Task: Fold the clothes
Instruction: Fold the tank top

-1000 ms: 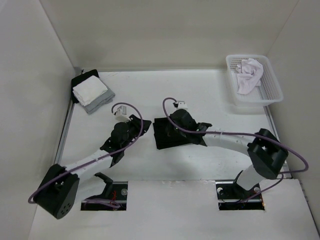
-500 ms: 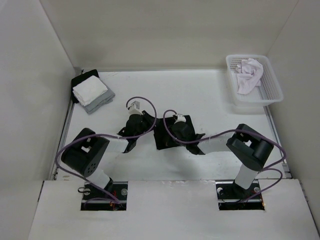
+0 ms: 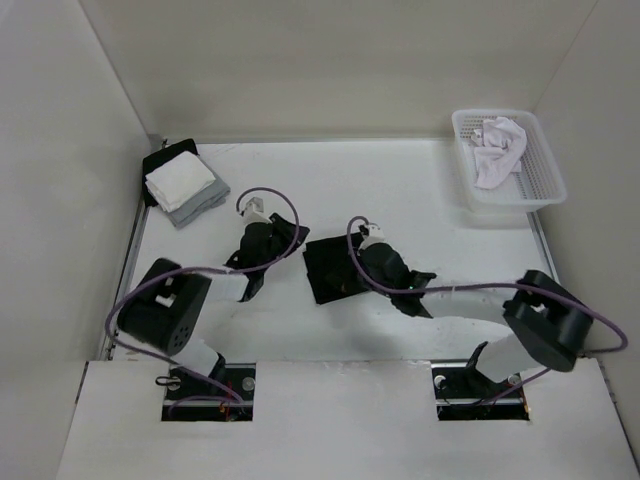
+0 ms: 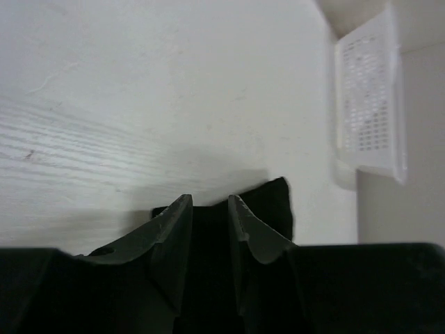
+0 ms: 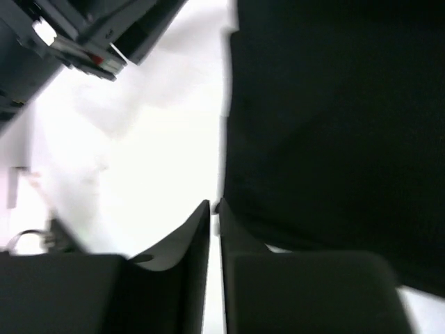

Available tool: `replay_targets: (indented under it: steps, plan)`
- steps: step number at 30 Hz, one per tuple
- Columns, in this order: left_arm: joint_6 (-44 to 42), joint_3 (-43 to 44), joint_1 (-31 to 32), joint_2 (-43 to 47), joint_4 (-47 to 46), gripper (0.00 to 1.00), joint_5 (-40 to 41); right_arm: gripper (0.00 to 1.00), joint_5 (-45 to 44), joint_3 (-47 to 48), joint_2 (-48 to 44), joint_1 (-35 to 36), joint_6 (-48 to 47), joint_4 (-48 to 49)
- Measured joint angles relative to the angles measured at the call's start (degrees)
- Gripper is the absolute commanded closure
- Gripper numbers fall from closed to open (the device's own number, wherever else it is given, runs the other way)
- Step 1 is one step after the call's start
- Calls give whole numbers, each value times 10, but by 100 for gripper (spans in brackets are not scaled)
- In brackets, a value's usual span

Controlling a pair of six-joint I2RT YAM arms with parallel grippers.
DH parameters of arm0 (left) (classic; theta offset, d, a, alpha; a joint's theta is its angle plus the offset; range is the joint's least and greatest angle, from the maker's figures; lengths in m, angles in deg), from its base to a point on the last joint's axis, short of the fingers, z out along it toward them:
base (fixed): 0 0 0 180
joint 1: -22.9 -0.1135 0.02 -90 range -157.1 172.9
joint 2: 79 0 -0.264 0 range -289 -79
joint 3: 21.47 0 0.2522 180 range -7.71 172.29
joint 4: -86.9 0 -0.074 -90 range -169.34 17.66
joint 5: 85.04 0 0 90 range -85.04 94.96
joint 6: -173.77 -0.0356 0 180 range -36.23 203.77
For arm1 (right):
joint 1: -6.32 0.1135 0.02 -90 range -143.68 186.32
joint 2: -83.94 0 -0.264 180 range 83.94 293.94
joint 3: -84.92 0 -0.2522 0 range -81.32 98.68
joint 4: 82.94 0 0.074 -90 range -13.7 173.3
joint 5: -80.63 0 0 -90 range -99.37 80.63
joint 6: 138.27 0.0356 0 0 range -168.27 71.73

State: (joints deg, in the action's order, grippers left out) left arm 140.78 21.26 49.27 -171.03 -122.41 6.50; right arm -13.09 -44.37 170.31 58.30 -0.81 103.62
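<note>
The clothes (image 3: 333,270) are one black garment lying flat as a small folded rectangle in the middle of the table, also seen in the left wrist view (image 4: 272,205) and the right wrist view (image 5: 334,104). My left gripper (image 3: 285,240) hovers just left of it, pointing at it. Its jaws (image 4: 208,200) are open, with only cloth showing beyond the gap. My right gripper (image 3: 368,260) is at the garment's right side. Its tips (image 5: 213,204) stand a thin slit apart at the cloth's edge, with bare table showing through.
A white mesh basket (image 3: 545,190) holding a white garment (image 3: 497,150) stands at the back right, and shows in the left wrist view (image 4: 368,90). A stack of white, grey and black cloths (image 3: 183,185) sits at the back left. White walls enclose the table.
The left gripper swung in to the cloth's left edge, then backed off slightly. The right gripper slid off the top of the cloth towards its right side and its jaws parted a little.
</note>
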Motion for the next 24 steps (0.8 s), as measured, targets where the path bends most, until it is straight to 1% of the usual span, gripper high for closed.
replay_targets:
  steps: [3, 6, 9, 13, 16, 18, 21, 24]
  plan:
    - [-7, -23, 0, 104, 10, 69, 10, 68, -1, -5, -86, -4, -17, -15]
    - [-30, -28, 7, 200, 43, 65, 29, 60, -9, -15, -179, -26, -39, -18]
    - [-62, -28, 21, 265, 97, 60, 48, 54, -24, -29, -252, -78, -59, -18]
    - [-97, -46, 33, 348, 199, 54, 69, 43, -48, -64, -309, -156, -74, -18]
    - [-112, -54, 26, 412, 278, 53, 77, 39, -67, -99, -331, -205, -79, -14]
    - [-117, -57, 13, 448, 320, 53, 79, 39, -79, -125, -338, -236, -81, -5]
    - [-122, -70, -6, 483, 353, 53, 83, 39, -97, -169, -340, -275, -78, 14]
    - [-124, -85, -13, 488, 376, 55, 83, 39, -105, -201, -340, -298, -68, 18]
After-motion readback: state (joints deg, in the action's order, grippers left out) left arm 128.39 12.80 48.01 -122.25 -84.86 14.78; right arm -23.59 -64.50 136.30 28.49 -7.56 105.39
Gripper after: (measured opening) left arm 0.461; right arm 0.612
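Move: The tank top lies folded into a flat black packet. Its middle is about 7 cm ahead of the right hand, 2 cm to its right and 5 cm below. From the left hand it is some 11 cm to the right, about 4 cm back and 5 cm below. The folded stack stands roughly 28 cm left of the left hand and 16 cm farther out; the basket is about 42 cm right of the right hand and 35 cm ahead. Rightwards and up, the right hand swings clear over the tank top, about 23 cm right and some 7 cm forward. It climbs 14 cm before sinking by more than half of that, turns about 35 degrees clockwise, levels its downward tilt and spreads its fingers. The left hand rises too, then draws back and left from the packet, sinking a little late on, its fingers opening wider. ##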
